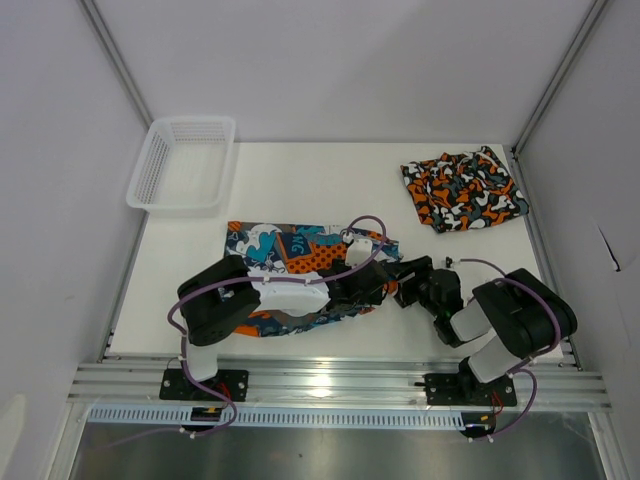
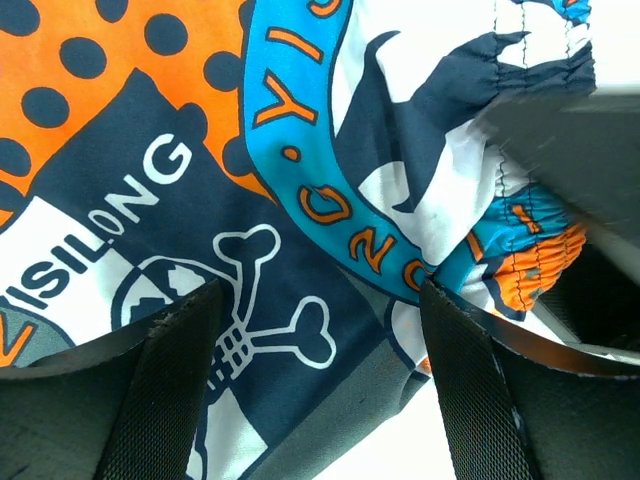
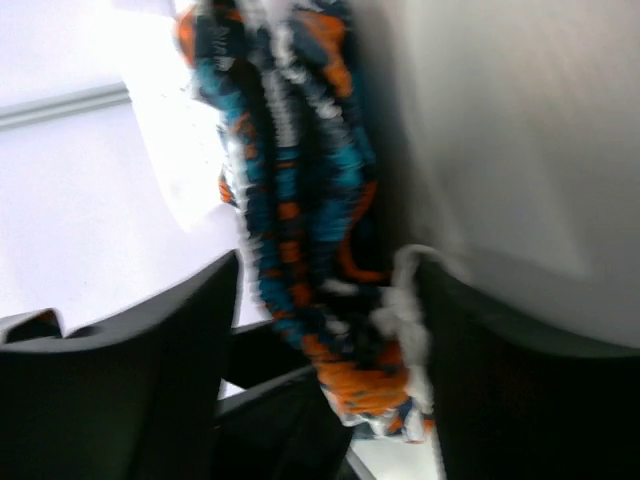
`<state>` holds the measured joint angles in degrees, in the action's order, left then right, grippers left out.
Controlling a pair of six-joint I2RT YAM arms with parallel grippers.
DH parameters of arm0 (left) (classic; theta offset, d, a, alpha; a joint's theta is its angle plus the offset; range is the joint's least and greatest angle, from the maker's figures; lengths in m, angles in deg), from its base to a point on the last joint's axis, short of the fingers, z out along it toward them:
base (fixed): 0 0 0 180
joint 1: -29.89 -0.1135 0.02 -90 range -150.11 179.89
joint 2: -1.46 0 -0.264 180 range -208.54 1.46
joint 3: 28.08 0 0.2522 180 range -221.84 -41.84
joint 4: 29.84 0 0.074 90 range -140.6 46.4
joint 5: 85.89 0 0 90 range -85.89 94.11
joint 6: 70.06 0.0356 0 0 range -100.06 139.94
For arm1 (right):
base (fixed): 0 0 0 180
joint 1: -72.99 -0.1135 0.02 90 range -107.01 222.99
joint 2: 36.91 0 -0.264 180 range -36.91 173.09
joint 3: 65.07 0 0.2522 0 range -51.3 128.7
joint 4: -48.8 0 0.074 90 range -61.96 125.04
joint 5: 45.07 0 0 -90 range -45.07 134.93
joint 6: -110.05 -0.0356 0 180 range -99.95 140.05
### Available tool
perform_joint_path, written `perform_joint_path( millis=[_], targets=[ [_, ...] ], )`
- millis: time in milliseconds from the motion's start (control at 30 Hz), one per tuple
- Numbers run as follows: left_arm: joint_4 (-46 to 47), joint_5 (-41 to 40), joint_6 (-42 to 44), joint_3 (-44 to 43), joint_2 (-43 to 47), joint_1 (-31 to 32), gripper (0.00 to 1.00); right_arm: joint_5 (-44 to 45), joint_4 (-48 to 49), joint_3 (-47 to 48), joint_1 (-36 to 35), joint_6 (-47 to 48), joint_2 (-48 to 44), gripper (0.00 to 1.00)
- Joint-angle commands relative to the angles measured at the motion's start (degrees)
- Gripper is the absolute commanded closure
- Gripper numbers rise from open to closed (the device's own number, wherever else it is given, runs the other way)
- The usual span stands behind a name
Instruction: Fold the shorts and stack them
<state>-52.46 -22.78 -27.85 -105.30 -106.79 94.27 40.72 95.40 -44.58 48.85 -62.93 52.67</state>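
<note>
The blue-teal, orange and white cartoon shorts (image 1: 285, 252) lie spread on the table in front of both arms. My left gripper (image 1: 375, 283) hovers low over their right end, open. In the left wrist view its fingers (image 2: 180, 360) straddle the flat skull-print fabric (image 2: 270, 300) beside the gathered waistband (image 2: 520, 250). My right gripper (image 1: 408, 282) meets that same end from the right. In the blurred right wrist view the bunched waistband (image 3: 300, 230) hangs between its wide-apart jaws, close to the right finger (image 3: 470, 380). The camouflage shorts (image 1: 462, 190) lie folded at the back right.
A white mesh basket (image 1: 185, 165) stands at the back left corner of the table. White walls close in both sides and the back. A metal rail (image 1: 340, 385) runs along the near edge by the arm bases.
</note>
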Motion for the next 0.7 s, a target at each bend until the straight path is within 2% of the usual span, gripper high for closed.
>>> perform_joint_path(
  millis=[0,33,100,133,267,333,367,467,500,567,667],
  targets=[
    [-5.63,7.65,-2.48,2.38,-2.76,1.71,0.18,-2.73,-7.71,-0.66,1.02,4.75,5.24,0.35],
    [-6.33,7.04,-2.22,2.2,-2.5,1.63,0.18,-3.52,-8.23,0.04,1.72,5.45,5.6,0.4],
    [-8.09,5.02,-1.87,2.46,-0.93,1.28,0.17,-5.19,-9.38,0.31,2.25,6.86,6.48,0.56],
    [-9.14,4.49,-1.52,2.55,-0.22,1.1,0.17,-5.81,-9.03,0.05,2.52,7.48,6.4,0.72],
    [-10.38,2.81,1.29,2.38,3.04,0.57,0.16,-7.57,-13.93,0.65,2.52,9.85,1.67,0.73],
    [-12.31,2.03,2.09,0.45,2.78,0.31,0.16,-6.52,-26.47,2.67,2.43,13.01,-4.98,0.71],
    [-13.36,1.76,2.52,-0.77,2.52,0.31,0.16,-5.04,-38.53,5.64,1.56,14.24,-7.81,0.71],
    [-12.5,1.76,3.14,-0.96,2.78,0.4,0.16,5.41,-55.12,10.58,-1.07,19.16,-18.72,0.69],
    [-11.97,1.93,3.4,-0.44,3.04,0.57,0.16,8.31,-64.92,13.73,-2.21,20.13,-20.74,0.69],
    [-9.96,2.02,4.28,0.61,4.61,1.01,0.16,12.29,-73.23,16.21,-2.4,22.85,-24.78,0.68],
    [-7.76,-0.43,6.48,2.54,7.25,3.03,0.16,13.87,-79.75,20.95,-2.05,26.81,-24.9,0.71]
  ],
)
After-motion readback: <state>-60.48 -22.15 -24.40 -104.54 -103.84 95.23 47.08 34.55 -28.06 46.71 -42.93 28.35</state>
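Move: The blue shorts' waistband end with its white drawstring lies almost between the right fingers, about 1 cm left and some 3 cm below. From that hand, the middle of the blue shorts is roughly 21 cm left and 2 ahead, and the folded orange camouflage shorts lie about 26 ahead and 19 right. The left hand is already low over the cloth, with the waistband end about 5 cm right, 1 ahead and 1 below. Dip the right gripper about 2.5 cm onto the waistband end while narrowing its wide-open fingers to roughly a third, then lift it some 3 cm, drawing back and left and rolling its left side down nearly 30 degrees. Meanwhile slide the left gripper about 2.5 cm left and 2 cm back, its open fingers dragging the blue shorts. ##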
